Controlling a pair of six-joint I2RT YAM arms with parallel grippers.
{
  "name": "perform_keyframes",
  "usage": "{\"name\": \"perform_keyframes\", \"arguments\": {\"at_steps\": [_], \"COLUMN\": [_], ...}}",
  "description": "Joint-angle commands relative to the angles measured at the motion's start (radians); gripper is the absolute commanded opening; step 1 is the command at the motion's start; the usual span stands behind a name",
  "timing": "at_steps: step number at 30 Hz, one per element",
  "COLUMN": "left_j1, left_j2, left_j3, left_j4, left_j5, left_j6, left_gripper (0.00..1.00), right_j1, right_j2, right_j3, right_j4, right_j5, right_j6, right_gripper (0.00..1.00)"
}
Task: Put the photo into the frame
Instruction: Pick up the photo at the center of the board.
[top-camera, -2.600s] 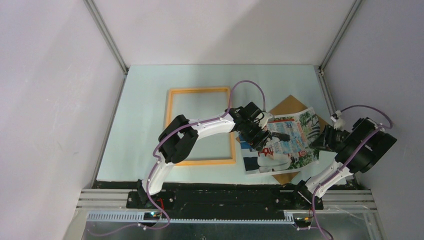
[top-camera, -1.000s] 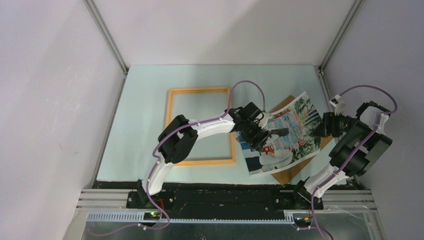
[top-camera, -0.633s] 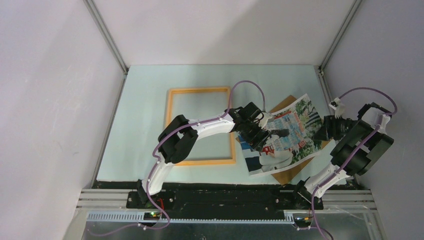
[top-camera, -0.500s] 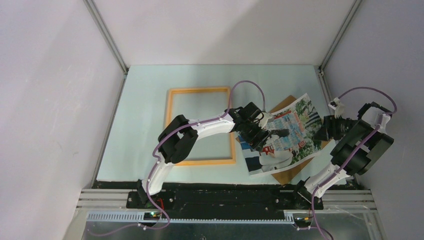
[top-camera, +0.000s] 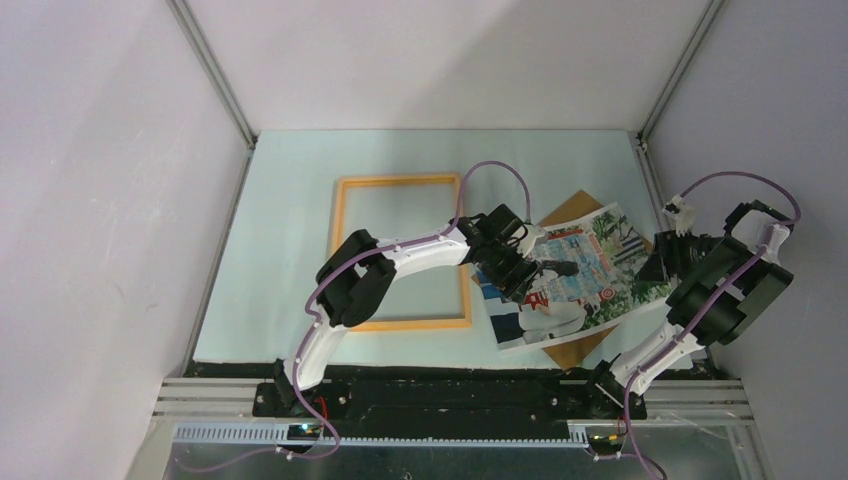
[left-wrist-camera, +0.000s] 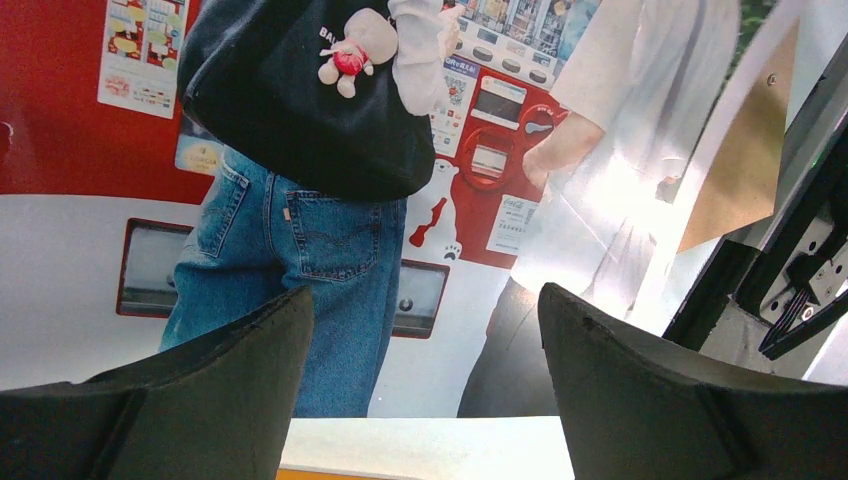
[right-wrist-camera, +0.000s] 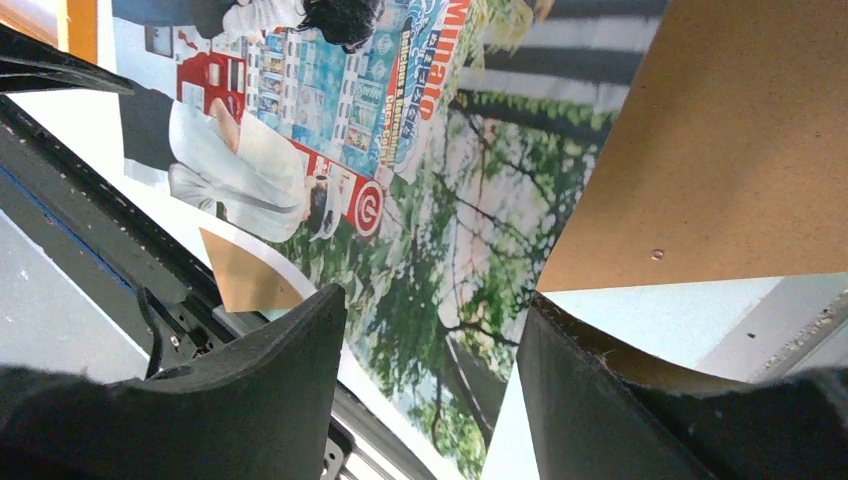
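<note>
The photo (top-camera: 575, 285) lies at the right of the mat, tilted, over a brown backing board (top-camera: 575, 212). The light-orange frame (top-camera: 400, 181) lies flat left of it, with nothing inside. My left gripper (top-camera: 535, 280) is open right above the photo's left part; in the left wrist view the print (left-wrist-camera: 300, 200) fills the space between the spread fingers (left-wrist-camera: 425, 300). My right gripper (top-camera: 662, 265) is open at the photo's right edge. In the right wrist view the green-tree end of the photo (right-wrist-camera: 420, 200) runs between its parted fingers (right-wrist-camera: 432, 305).
The backing board also shows beside the photo in the right wrist view (right-wrist-camera: 720, 150) and pokes out under its near corner (top-camera: 570, 352). The right wall rail (top-camera: 650, 180) is close behind the right gripper. The mat's near edge (top-camera: 400, 362) is just below the photo.
The photo's right end, held raised by the right gripper before, has come down and lies flatter. The right gripper has shifted right and up. The left arm has stayed put.
</note>
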Motion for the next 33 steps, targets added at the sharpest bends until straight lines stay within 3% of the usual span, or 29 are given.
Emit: {"name": "perform_keyframes", "arguments": {"at_steps": [1,10,17,21,26,33], "left_j1": [-0.008,-0.008,-0.008,-0.008,-0.008,-0.006], "left_j2": [0.032,0.034,0.027,0.018,0.007,-0.055], "left_j3": [-0.023,-0.024,-0.024,-0.027,-0.027,-0.020], "left_j4": [-0.040,-0.041,-0.040,-0.040,-0.040,-0.041], "left_j5": [0.008,0.010,0.001,-0.004,-0.009,-0.041], "left_j6": [0.022,0.029,0.031,0.031,0.027,0.039], "left_gripper": [0.88,0.89,0.89,0.89,0.89,0.94], "right_j1": [0.001,0.034,0.037,0.033,0.023,0.025], "right_j2": [0.029,0.117,0.141,0.125,0.058,-0.099], "right_j3": [0.058,0.064,0.044,0.041,0.044,0.060], "right_j4": [0.007,0.052,0.054,0.057,0.072,0.045], "right_j5": [0.029,0.004,-0.056,-0.052,-0.036,-0.061], "right_j6": [-0.023,0.020,0.056,0.082,0.121,0.160], "right_gripper": [0.65,0.63,0.53,0.41,0.17,0.00]}}
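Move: The photo's right edge, a bit towards its near corner, runs between and under the right hand's open fingers, about 1 cm ahead, 1 cm left and 3 cm below. The brown board under the photo has its middle some 15 cm left of this hand, 1 cm back and 6 cm below; the left gripper's fingers are about 27 cm left and 3 cm back, some 4 cm lower. From the left hand, that edge lies roughly 28 cm right and 4 cm ahead. Down and forward onto the photo's right edge, the right hand sinks about 3 cm while going 2 cm forward, after a small swing to its right. It pauses low there as its fingers close fully and pinch the edge, then rises about 3 cm again with the photo's edge held. ##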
